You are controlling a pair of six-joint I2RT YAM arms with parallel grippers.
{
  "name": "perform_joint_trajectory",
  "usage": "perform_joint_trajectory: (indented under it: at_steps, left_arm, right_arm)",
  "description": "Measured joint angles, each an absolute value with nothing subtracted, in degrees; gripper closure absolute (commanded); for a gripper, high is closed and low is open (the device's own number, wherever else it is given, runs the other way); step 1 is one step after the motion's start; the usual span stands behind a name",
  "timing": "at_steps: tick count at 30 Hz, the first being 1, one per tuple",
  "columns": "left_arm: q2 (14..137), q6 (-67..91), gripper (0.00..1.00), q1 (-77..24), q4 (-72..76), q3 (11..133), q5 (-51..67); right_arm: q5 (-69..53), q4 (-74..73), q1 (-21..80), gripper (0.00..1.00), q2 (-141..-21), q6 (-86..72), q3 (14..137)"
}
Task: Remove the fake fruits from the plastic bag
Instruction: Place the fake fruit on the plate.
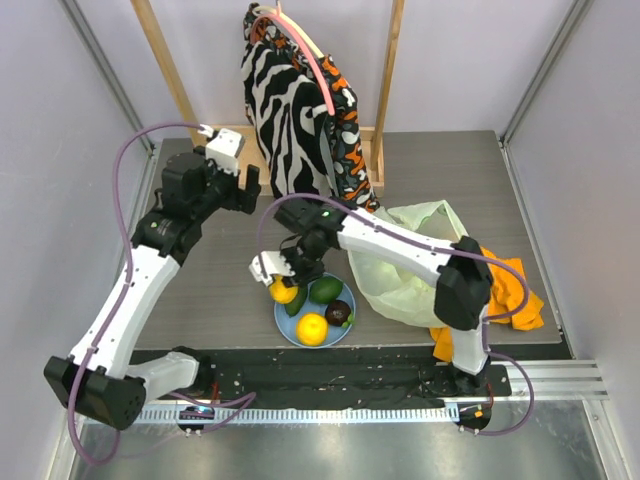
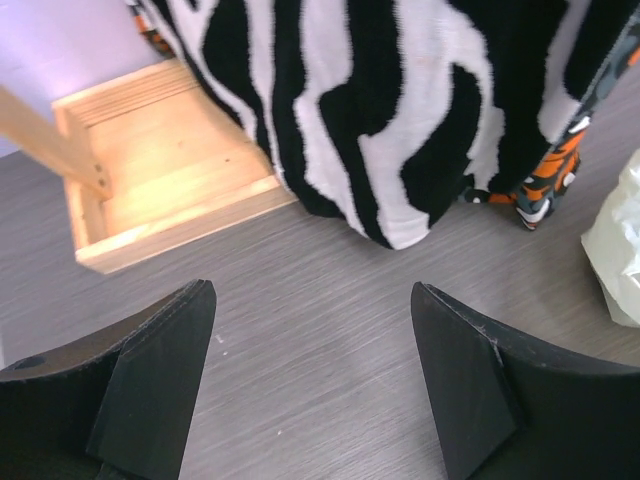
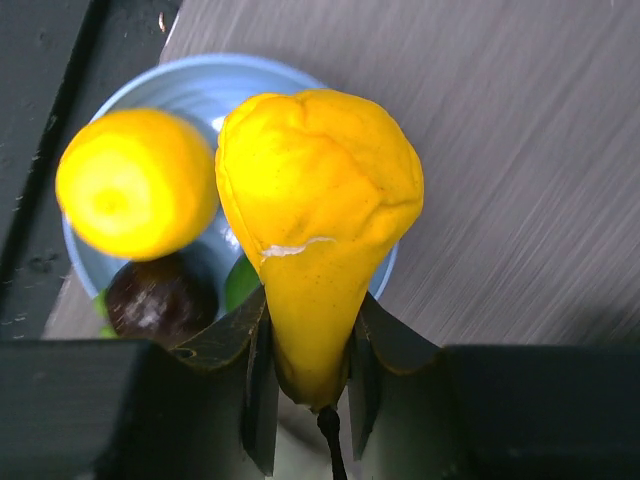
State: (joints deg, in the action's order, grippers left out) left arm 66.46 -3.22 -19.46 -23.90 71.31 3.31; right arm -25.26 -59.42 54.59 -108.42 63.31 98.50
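My right gripper (image 1: 280, 280) is shut on a yellow pear-shaped fruit (image 3: 315, 230), pinching its narrow stem end, and holds it over the left rim of the light blue plate (image 1: 283, 325). On the plate lie an orange ball (image 1: 312, 328), a dark purple-brown fruit (image 1: 339, 313) and green avocados (image 1: 324, 291). In the right wrist view the orange ball (image 3: 135, 182) and the dark fruit (image 3: 160, 298) sit left of the held fruit. The pale yellow-green plastic bag (image 1: 410, 270) lies right of the plate, partly under my right arm. My left gripper (image 2: 312, 385) is open and empty over bare table, at the far left (image 1: 243, 188).
A zebra-patterned garment (image 1: 292, 110) hangs on a wooden stand (image 2: 150, 190) at the back. An orange cloth (image 1: 515, 295) lies under the bag at the right. A black strip runs along the table's near edge.
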Motion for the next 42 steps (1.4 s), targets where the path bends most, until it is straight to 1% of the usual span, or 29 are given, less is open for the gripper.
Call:
perform_joint_trajectory:
  at_steps: [5, 9, 17, 24, 29, 31, 34, 35, 37, 38, 39, 42]
  left_arm:
    - [61.2, -2.1, 0.16, -16.0, -23.9, 68.5, 4.8]
    - [57.7, -1.7, 0.16, -14.8, -23.9, 66.7, 5.9]
    - [54.3, -0.6, 0.16, -12.8, -23.9, 64.1, 7.9]
    - [53.6, 1.3, 0.16, -11.4, -23.9, 63.8, 9.4]
    - [53.6, 1.6, 0.16, -10.8, -23.9, 63.8, 10.2]
    - [53.6, 1.6, 0.16, -10.7, -23.9, 63.8, 10.4]
    - [53.7, 2.1, 0.16, -10.6, -23.9, 63.8, 10.8]
    - [53.8, 2.4, 0.16, -10.6, -23.9, 63.8, 11.0]
    - [54.1, 2.6, 0.16, -10.4, -23.8, 63.8, 11.4]
    - [54.3, 2.6, 0.16, -10.4, -23.8, 63.8, 11.6]
    - [54.5, 2.7, 0.16, -10.4, -23.8, 63.8, 11.8]
    - [55.3, 2.7, 0.16, -10.3, -23.8, 63.8, 12.3]
  right_arm:
    - [-22.9, -64.2, 58.5, 0.68, -116.3, 72.7, 107.8]
    - [-19.6, -68.3, 60.6, 0.67, -120.0, 80.1, 110.7]
    - [-14.4, -72.3, 63.3, 0.66, -121.0, 90.0, 110.8]
    - [-12.5, -71.6, 64.6, 0.64, -121.9, 94.3, 110.5]
    - [-10.6, -69.4, 64.8, 0.64, -121.9, 97.6, 107.0]
    - [-9.8, -68.6, 64.8, 0.62, -122.0, 98.9, 105.8]
    - [-9.5, -68.2, 64.8, 0.48, -122.0, 100.1, 105.2]
    - [-9.3, -67.9, 64.8, 0.39, -122.0, 100.8, 105.1]
    - [-9.1, -67.3, 64.8, 0.31, -122.0, 101.4, 104.6]
    - [-9.0, -66.8, 64.8, 0.18, -122.0, 102.1, 104.2]
    - [-8.9, -66.1, 64.8, 0.14, -122.0, 102.7, 103.6]
    - [-8.6, -64.9, 64.7, 0.11, -121.9, 104.3, 102.3]
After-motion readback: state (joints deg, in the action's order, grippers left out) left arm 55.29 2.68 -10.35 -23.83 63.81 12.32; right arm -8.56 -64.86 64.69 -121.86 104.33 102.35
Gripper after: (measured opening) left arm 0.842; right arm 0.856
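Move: The right hand already holds the yellow pear-shaped fruit by its neck, above the left part of the plate, whose middle lies about 4 cm back, 4 cm to the right and 13 cm down. The left avocado is nearly under the hand, 1 cm back and 11 cm down; the right avocado is some 6 cm right and 1 cm ahead, the round orange 8 cm back and 3 cm right. From the left hand, the plate's middle is roughly 18 cm back, 14 cm right and 30 cm below. Keeping its pinch on the yellow fruit's neck, the right hand lowers it about 8 cm into the left side of the plate, edging left early on, while the wrist swings some 45 degrees counter-clockwise and tilts; near the bottom the fingers open wide and let go. The left hand backs off some 5 cm back and to the left, empty. ##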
